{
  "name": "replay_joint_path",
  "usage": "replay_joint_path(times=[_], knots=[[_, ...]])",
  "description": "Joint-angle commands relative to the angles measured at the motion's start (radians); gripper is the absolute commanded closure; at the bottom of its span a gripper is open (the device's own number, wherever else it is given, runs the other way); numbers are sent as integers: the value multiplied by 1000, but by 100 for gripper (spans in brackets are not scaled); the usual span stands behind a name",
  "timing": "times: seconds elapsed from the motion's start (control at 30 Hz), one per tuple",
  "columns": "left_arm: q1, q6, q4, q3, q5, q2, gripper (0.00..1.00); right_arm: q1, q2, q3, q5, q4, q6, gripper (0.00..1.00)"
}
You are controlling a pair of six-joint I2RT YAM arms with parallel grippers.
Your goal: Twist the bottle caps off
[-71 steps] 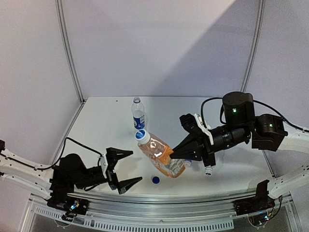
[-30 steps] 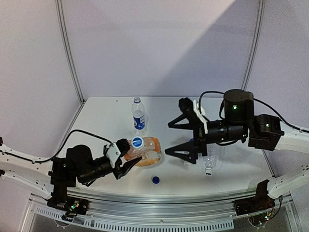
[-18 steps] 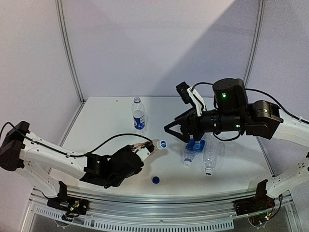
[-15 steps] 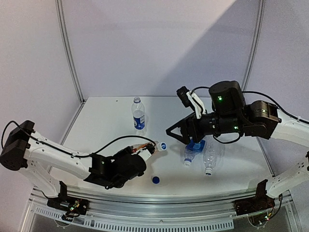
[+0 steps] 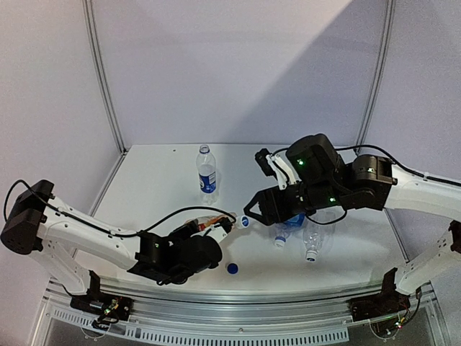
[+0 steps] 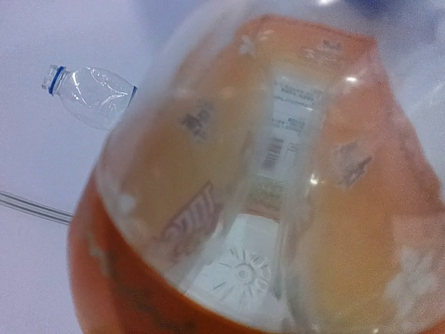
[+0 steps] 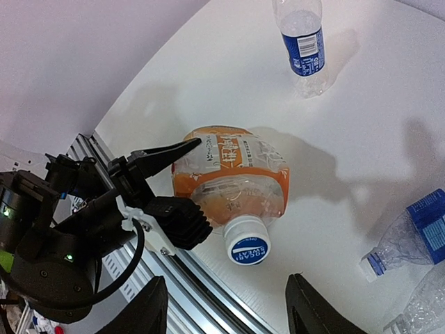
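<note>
My left gripper is shut on the squat orange-filled bottle, holding it tilted above the table near the front. Its white cap with a blue top points right, towards my right gripper, which is open and empty just beyond the cap. In the right wrist view the orange bottle sits between the left fingers, its cap is nearest the camera, and my right gripper stands wide apart below it. In the left wrist view the orange bottle fills the frame and hides the fingers.
The Pepsi-labelled bottle stands upright at the back. A blue-labelled bottle and a plain clear bottle lie on the right. A loose blue cap lies near the front edge rail.
My right gripper let go of the orange bottle and opened; my left gripper took it. The right gripper has since moved left and down towards the cap.
</note>
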Motion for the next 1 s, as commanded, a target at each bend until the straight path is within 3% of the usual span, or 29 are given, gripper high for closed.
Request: replay_joint_path(times=[0.0, 0.27, 0.7, 0.87, 0.97], knots=[[-17, 0, 20, 1, -21, -17, 100, 4, 51, 20, -1, 12, 55, 41], [-23, 0, 28, -5, -34, -27, 100, -8, 89, 37, -27, 43, 81, 42], [-28, -1, 60, -37, 25, -113, 100, -55, 130, 40, -120, 72, 91, 53], [-27, -1, 61, -39, 27, -115, 100, -66, 133, 47, -138, 60, 79, 63], [-28, -2, 62, -39, 24, -113, 100, -65, 138, 45, -165, 55, 70, 77]])
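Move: The white cap of the orange-label bottle is about 3 cm left, 1 cm ahead and 5 cm below the right hand. From the left hand, which already grips the bottle, the cap is roughly 9 cm right, 2 cm back and 6 cm higher. From the right hand, a loose blue cap is some 5 cm left, 3 cm back and 24 cm down; the standing bottle is 21 cm ahead, 14 cm left, 14 cm down; the blue-label bottle is 14 cm ahead, 13 cm right, 22 cm down. The right fingers close on the white cap from about half open, coming to bracket it pad to pad. To get there the hand first sinks about 2.5 cm, then keeps easing left with a little forward while its fingers tip some 8 degrees farther down. The left hand keeps its grip on the bottle, raising it some 2 cm and rolling a few degrees so the cap end lifts. ##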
